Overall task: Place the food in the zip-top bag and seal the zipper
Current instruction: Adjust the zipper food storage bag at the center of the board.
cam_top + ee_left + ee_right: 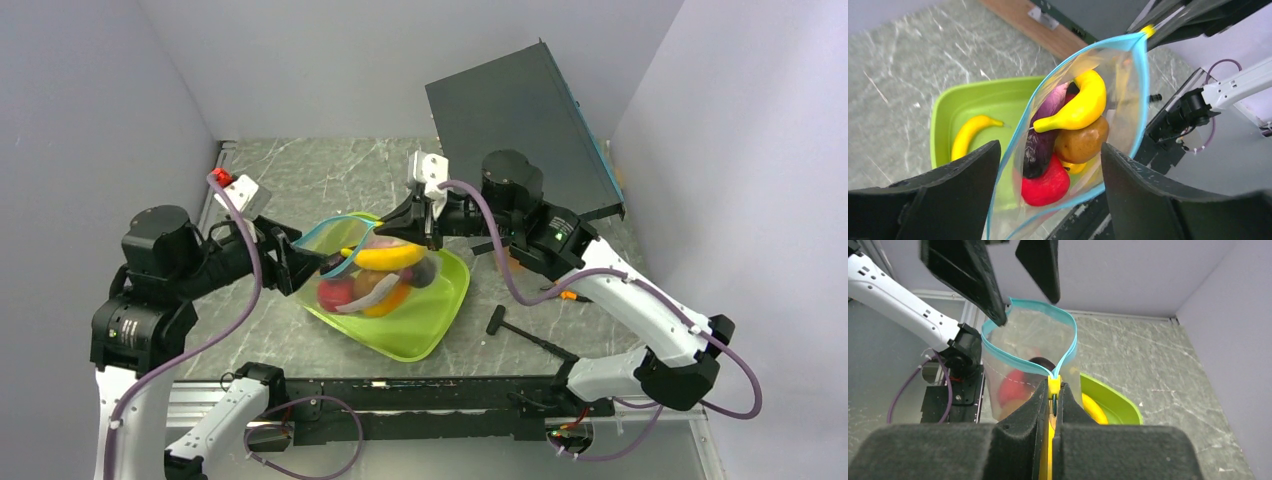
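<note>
The clear zip-top bag hangs over the lime-green tray with its mouth wide open. Its blue zipper forms a loop. Inside lies food: a yellow banana, a dark purple piece, a brown piece and a red apple. A second banana lies in the tray. My right gripper is shut on the zipper's yellow end piece. My left gripper stands open, its fingers either side of the bag's other end.
A dark flat box leans at the back right, close behind the right arm. A black T-shaped tool lies on the marble tabletop right of the tray. Grey walls close in on the left, back and right.
</note>
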`<state>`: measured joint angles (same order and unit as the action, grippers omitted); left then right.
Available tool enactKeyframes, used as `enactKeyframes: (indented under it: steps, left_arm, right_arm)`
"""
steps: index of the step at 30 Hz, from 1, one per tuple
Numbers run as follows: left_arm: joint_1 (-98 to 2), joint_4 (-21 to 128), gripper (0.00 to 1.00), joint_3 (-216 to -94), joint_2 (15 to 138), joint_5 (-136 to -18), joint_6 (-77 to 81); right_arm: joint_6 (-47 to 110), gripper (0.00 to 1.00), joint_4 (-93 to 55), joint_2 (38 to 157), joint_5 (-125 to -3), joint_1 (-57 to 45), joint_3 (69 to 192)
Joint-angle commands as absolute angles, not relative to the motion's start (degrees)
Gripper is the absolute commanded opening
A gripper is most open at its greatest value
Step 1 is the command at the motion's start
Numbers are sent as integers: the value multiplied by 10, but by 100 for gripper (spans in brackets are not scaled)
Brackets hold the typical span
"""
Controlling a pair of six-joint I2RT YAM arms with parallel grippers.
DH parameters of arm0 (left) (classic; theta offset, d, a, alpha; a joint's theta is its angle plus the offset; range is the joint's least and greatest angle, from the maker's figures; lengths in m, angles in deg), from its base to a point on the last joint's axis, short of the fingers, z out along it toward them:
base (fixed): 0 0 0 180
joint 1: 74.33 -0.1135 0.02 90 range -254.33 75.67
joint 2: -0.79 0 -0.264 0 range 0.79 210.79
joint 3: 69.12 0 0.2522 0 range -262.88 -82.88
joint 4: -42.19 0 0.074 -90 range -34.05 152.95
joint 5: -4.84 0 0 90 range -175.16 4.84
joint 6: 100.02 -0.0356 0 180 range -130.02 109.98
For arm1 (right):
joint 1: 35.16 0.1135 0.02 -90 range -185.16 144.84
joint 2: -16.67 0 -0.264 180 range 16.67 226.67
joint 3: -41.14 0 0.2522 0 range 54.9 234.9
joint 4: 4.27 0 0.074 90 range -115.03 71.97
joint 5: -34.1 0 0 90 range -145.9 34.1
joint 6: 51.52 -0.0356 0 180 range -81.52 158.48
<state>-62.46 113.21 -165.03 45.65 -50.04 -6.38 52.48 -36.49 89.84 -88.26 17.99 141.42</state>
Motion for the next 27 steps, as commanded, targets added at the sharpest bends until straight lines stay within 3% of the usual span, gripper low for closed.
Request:
enactKeyframes:
  steps: [1,5,8,20,27]
  left_arm:
    - [-622,1037,83,-1680,446,-477,-77]
    - [-622,937,99,-1654,432,-392,-68]
    - [-622,881,100,-1634,433,-358,-47]
    - [-565,893,100,-1618,505,-328,-135]
    - [-551,964,100,-1653,578,-199,-187]
  right_arm:
    - [517,0,-439,920,-849,187,1465]
    - [521,0,-450,923,-860,189,1470]
    - [520,0,-468,932,-848,190,1487]
    - [526,0,-592,994,-890,193,1598]
    - [546,0,-612,989,-921,193,1602]
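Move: The right hand already pinches the zipper bag's yellow slider, which lies roughly 9 cm to the right of the open left hand, 3 cm ahead and 5 cm above. The food in the bag hangs about 14 cm below the slider, 6 cm nearer the base and 1 cm left of it. The green tray's middle is some 8 cm to the left hand's right, level ahead, about 30 cm below. Opening fully, the left hand rises then dips, swinging about 7 cm right towards the slider the right hand lowers. ##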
